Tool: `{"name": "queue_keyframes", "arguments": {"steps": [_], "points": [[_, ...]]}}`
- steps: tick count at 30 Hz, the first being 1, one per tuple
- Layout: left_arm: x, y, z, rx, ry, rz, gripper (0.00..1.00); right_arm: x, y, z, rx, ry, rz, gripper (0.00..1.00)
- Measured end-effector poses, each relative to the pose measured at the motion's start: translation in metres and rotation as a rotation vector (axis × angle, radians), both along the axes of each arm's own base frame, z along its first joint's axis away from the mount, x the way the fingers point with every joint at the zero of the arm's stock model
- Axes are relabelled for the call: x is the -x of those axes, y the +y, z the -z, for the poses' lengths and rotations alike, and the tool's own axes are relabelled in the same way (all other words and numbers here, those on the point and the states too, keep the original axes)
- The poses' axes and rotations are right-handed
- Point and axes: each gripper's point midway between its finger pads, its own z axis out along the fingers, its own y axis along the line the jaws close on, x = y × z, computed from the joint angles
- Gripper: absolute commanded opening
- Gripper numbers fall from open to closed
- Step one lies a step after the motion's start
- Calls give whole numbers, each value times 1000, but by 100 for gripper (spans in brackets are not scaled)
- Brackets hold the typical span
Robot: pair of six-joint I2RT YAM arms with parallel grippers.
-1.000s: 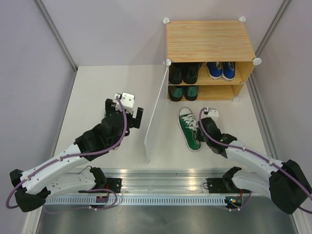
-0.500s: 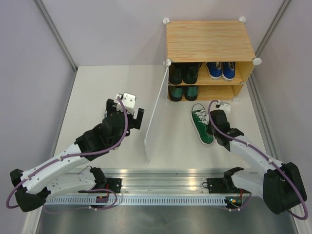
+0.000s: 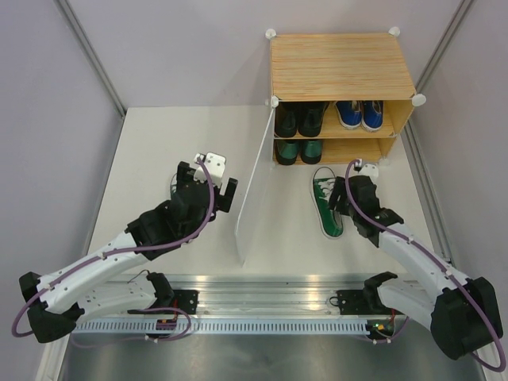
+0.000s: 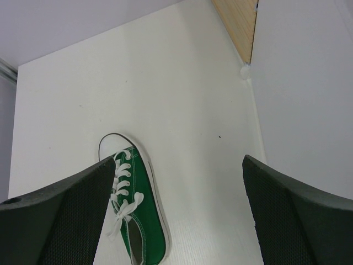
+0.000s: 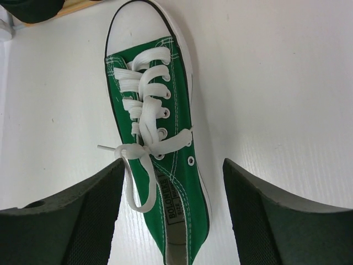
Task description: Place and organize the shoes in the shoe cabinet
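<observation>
The shoe cabinet [image 3: 341, 63] stands at the back right with its translucent door [image 3: 254, 186] swung open toward me. Black shoes [image 3: 300, 117] and blue sneakers [image 3: 359, 113] fill the upper shelf, and dark green shoes [image 3: 300, 151] sit on the lower shelf. One green white-toed sneaker [image 3: 325, 202] [image 5: 149, 94] lies on the table before the cabinet, toe toward it. My right gripper [image 3: 341, 205] [image 5: 172, 168] is open, its fingers on either side of the tongue and apart from it. A second green sneaker [image 4: 135, 204] lies under my open left gripper [image 3: 205, 184] [image 4: 179, 160], toward its left finger.
The open door [image 4: 303, 83] stands as a wall between the two arms. The lower shelf's right half [image 3: 357, 151] holds nothing. Pale walls close in the white table [image 3: 159, 143] on both sides and behind.
My right gripper carried the green sneaker rightward and closer to the cabinet, set it down and opened off it. The left arm shifted slightly.
</observation>
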Motion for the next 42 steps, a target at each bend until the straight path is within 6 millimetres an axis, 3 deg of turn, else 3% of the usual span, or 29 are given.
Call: {"name": "queue_keyframes", "arguments": {"steps": [11,14,15,18,20,23,33,42], "points": [[0,0,1,-3,2,0,98,-14,12,25,12,71,-46,71],[0,0,1,-4,3,0,98,-20,14,34,31,90,-56,54],[0,0,1,-5,4,0,98,-21,14,36,32,92,-56,42],[0,-1,2,-7,5,1,98,-24,14,36,43,91,-60,23],[0,-1,2,-7,6,3,98,-24,14,35,45,87,-62,18],[0,-3,3,-5,9,12,98,-22,12,30,50,78,-63,1],[1,-3,4,-7,14,19,98,-26,-7,6,90,33,-3,1],[1,-4,4,-6,15,23,98,-61,-15,-29,101,-43,44,1]]}}
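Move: The green sneaker lies under the right hand, its middle about 2 cm ahead, 3 cm to the left and 7 cm below, with its toe pointing towards the cabinet. Beyond it, on the lower shelf, the nearer green loafer is centred roughly 27 cm ahead and 8 cm left; the other loafer is equally far out, about 17 cm left. From the left hand, the sneaker is about 43 cm right, 6 cm ahead and 25 cm below. The right fingers pinch the green sneaker's lace knot and tongue: the open hand sinks about 4 cm, easing some 2 cm forward and slightly left, then shuts. Keeping hold, it draws up about 6 cm and then also forward 4 cm towards the lower shelf, moving about 3 cm right as it goes. ##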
